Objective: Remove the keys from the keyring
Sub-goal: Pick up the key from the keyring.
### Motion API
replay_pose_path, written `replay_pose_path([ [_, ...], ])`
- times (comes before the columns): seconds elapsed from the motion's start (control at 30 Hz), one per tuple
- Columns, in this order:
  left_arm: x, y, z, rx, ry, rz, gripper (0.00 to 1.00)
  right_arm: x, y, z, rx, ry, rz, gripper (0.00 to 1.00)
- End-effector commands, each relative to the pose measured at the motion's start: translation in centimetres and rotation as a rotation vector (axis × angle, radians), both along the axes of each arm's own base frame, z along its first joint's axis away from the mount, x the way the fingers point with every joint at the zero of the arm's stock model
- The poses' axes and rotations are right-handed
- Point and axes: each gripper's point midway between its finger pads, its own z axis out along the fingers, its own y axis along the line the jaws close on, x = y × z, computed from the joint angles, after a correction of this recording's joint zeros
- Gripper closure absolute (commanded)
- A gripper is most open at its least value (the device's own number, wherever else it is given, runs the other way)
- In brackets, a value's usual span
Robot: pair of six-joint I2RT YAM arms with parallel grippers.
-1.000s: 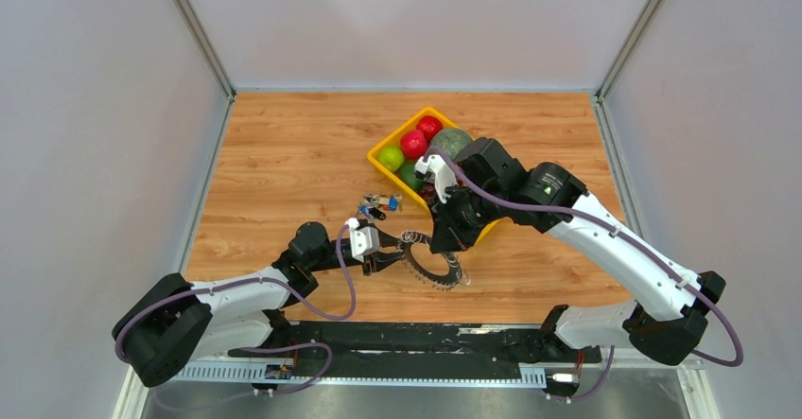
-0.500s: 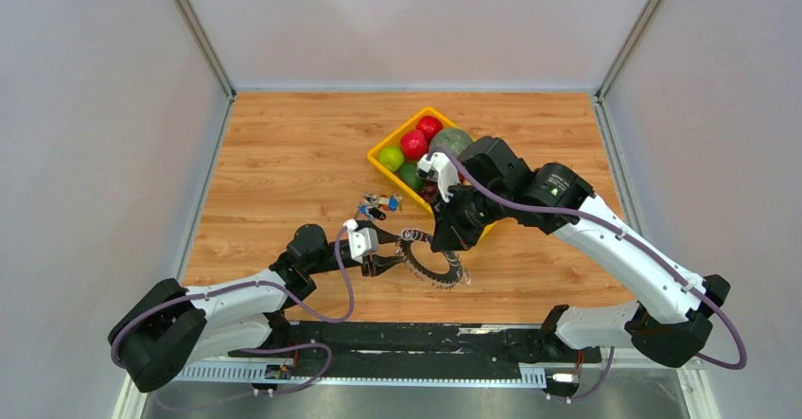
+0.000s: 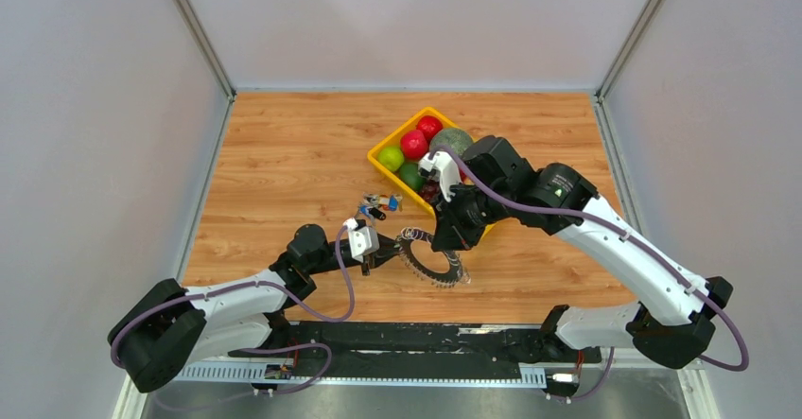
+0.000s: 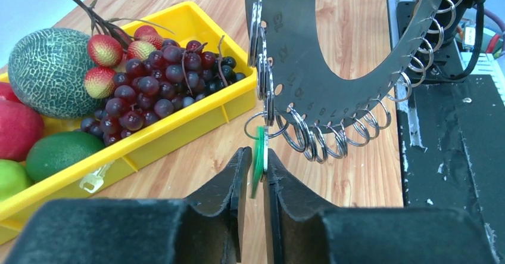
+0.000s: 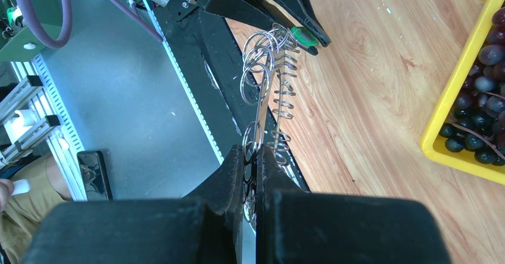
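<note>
The keyring (image 3: pixel 433 264) is a dark flat ring held upright well above the table, between the two arms. Small silver loops are strung along its outer edge, a saw-toothed fringe from above. My right gripper (image 5: pixel 250 157) is shut on the ring's upper edge (image 5: pixel 262 97) and carries it. A green tag (image 4: pixel 259 142) hangs from one loop at the ring's lower left. My left gripper (image 4: pixel 257 157) has closed round this tag, which sits tilted between the two narrow fingers. In the top view the left gripper (image 3: pixel 383 259) reaches in from the left.
A yellow bin (image 3: pixel 378 150) behind the ring holds a melon (image 4: pixel 50 73), grapes (image 4: pixel 161 73), strawberries, apples and limes. A small bunch with coloured heads (image 3: pixel 378 202) lies on the wood left of the bin. A black rail (image 3: pixel 426 339) runs along the near edge.
My left gripper spread wider, then narrowed again round the green tag, shifting slightly. The right gripper and the keyring have barely moved.
</note>
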Motion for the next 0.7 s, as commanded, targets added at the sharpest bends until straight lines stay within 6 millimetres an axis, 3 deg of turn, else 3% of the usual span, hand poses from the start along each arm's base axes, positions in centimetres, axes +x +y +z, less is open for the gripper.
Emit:
replay_pose_path([
  [0.0, 0.0, -0.1, 1.2, -0.023, -0.024, 0.0, 0.82, -0.2, -0.2, 2.7, 0.076, -0.048, -0.008, 1.0],
  [0.1, 0.5, 0.1, 1.8, -0.014, -0.02, 0.034, 0.99, -0.1, -0.6, 2.0, 0.055, -0.053, -0.027, 1.0],
  [0.27, 2.3, 1.4, 0.9, 0.079, 0.059, 0.173, 1.0, 0.3, -1.6, -0.2, 0.018, -0.065, -0.08, 1.0],
  [0.3, 2.6, 1.6, 1.6, 0.072, 0.059, 0.191, 1.0, 0.4, -1.7, -0.7, 0.018, -0.068, -0.088, 1.0],
  [0.33, 2.8, 2.1, 0.9, 0.1, 0.098, 0.224, 1.0, 0.5, -1.7, -0.9, 0.025, -0.076, -0.098, 1.0],
  [0.37, 2.9, 2.1, 2.0, 0.087, 0.098, 0.237, 1.0, 0.7, -1.7, -1.2, 0.033, -0.086, -0.112, 0.98],
  [0.4, 2.9, 2.6, 1.2, 0.12, 0.146, 0.264, 1.0, 0.9, -1.7, -1.6, 0.041, -0.093, -0.124, 0.95],
  [0.43, 3.1, 2.7, 2.5, 0.105, 0.147, 0.277, 1.0, 1.0, -1.7, -1.9, 0.053, -0.102, -0.135, 0.91],
  [0.47, 2.9, 3.2, 1.5, 0.147, 0.202, 0.3, 1.0, 1.1, -1.7, -2.3, 0.063, -0.109, -0.144, 0.89],
  [0.5, 3.1, 3.2, 3.0, 0.136, 0.199, 0.309, 1.0, 1.2, -1.6, -3.1, 0.067, -0.11, -0.149, 0.85],
  [0.53, 2.6, 3.7, 2.2, 0.175, 0.265, 0.325, 1.0, 1.4, -1.5, -3.5, 0.079, -0.117, -0.155, 0.78],
  [0.57, 2.6, 3.6, 3.3, 0.17, 0.285, 0.328, 1.0, 1.6, -1.4, -3.9, 0.089, -0.127, -0.163, 0.69],
  [0.6, 1.9, 4.1, 2.4, 0.225, 0.333, 0.327, 1.0, 2.0, -1.2, -4.1, 0.108, -0.146, -0.177, 0.64],
  [0.63, 1.9, 4.0, 3.7, 0.222, 0.338, 0.327, 1.0, 2.2, -1.1, -4.4, 0.12, -0.159, -0.184, 0.59],
  [0.67, 1.3, 4.6, 2.9, 0.277, 0.378, 0.324, 1.0, 2.3, -1.1, -4.6, 0.132, -0.17, -0.191, 0.54],
])
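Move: Between the left hand's open fingers sits the green key tag, within about 1 cm of the hand point; the big keyring's middle is some 7 cm to the right, 4 cm back and 5 cm higher. The loose keys lie roughly 15 cm ahead of the left hand, 5 cm left and 14 cm below. From the right hand, which holds the keyring's upper edge, the green tag is about 10 cm left, 5 cm ahead and 13 cm lower. Closing on the green key tag, the left fingers pinch it, then lift it about 5 cm up, left and forward, tipping slightly and turning some 15 degrees counter-clockwise. The right hand, still shut at first, sinks about 6 cm and draws a little to the right, opening to let go of the keyring as it goes down. ##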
